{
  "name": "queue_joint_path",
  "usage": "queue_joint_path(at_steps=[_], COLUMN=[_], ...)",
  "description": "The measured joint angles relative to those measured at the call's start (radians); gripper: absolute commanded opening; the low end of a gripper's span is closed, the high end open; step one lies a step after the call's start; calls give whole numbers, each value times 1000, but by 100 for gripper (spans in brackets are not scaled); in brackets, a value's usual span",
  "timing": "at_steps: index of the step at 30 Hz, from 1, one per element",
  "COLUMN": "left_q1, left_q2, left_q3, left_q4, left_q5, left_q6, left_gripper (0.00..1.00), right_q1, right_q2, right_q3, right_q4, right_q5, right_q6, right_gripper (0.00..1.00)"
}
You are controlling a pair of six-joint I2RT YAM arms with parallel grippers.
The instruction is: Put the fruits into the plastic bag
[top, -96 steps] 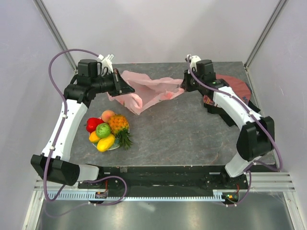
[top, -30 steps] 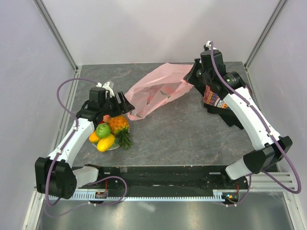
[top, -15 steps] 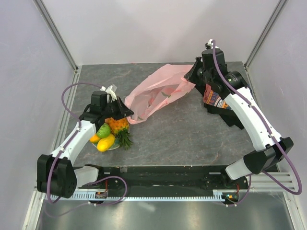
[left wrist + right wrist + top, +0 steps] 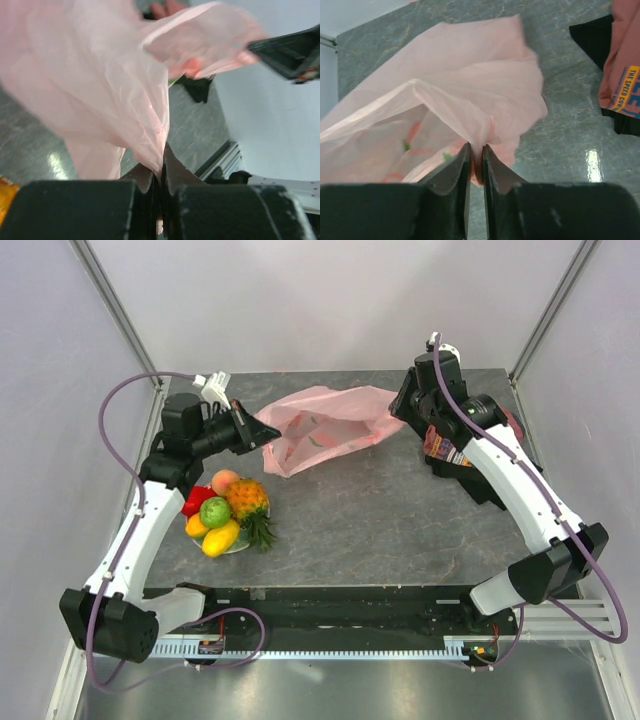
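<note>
The pale-pink plastic bag (image 4: pixel 325 425) hangs stretched between both grippers above the back of the table. My left gripper (image 4: pixel 262 435) is shut on its left edge; the pinched film (image 4: pixel 150 150) shows in the left wrist view. My right gripper (image 4: pixel 397 410) is slightly open on its right edge, film (image 4: pixel 485 125) bunched between the fingers. The fruits sit piled on a plate at the front left: pineapple (image 4: pixel 250 505), peach (image 4: pixel 225 481), red piece (image 4: pixel 194 500), green one (image 4: pixel 214 512), yellow ones (image 4: pixel 220 538).
A folded dark-red printed T-shirt (image 4: pixel 450 452) lies under my right arm at the back right, also in the right wrist view (image 4: pixel 620 85). The grey stone-look table (image 4: pixel 380 530) has metal frame posts at its back corners.
My left gripper has dipped beside the fruits and risen again, pulling the bag's left edge up. The bag is stretched flatter. The right gripper has risen.
</note>
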Motion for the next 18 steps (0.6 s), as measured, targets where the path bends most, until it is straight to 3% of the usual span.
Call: queue_joint_path(at_steps=[2, 5, 13, 18], left_q1=[0, 0, 19, 29], left_q2=[-16, -22, 33, 73], left_q3=[32, 65, 103, 134], left_q4=[-3, -27, -131, -151], left_q5=[8, 27, 50, 50], left_q6=[-14, -27, -26, -22], left_gripper=[2, 2, 2, 1], right_q1=[0, 0, 25, 130], right_q2=[-3, -23, -216, -314], right_q3=[-13, -43, -199, -232], right_q4=[1, 9, 145, 298], right_q5=[14, 24, -9, -77], right_q6=[-11, -37, -127, -200], right_gripper=[52, 62, 68, 68])
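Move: The pineapple, the nearest fruit on the right hand's side, lies some 32 cm to the right hand's left, about 7 cm farther back and 20 cm below; the green apple is about 8 cm left of the pineapple. The bag, its rim still between both hands' fingers, has its middle about 12 cm left of the right hand and 11 cm lower. From the left hand, that middle is about 12 cm right and 6 cm ahead, and the pineapple some 8 cm left. Spreading its already parting fingers wide, the right hand dips about 1 cm and lets go of the bag's rim, then draws up and back, about 8 cm higher, veering left at the end as it tips up some 20 degrees and turns counter-clockwise. The left hand keeps its pinch on its own side of the rim, bobbing up about 3 cm and settling again. ##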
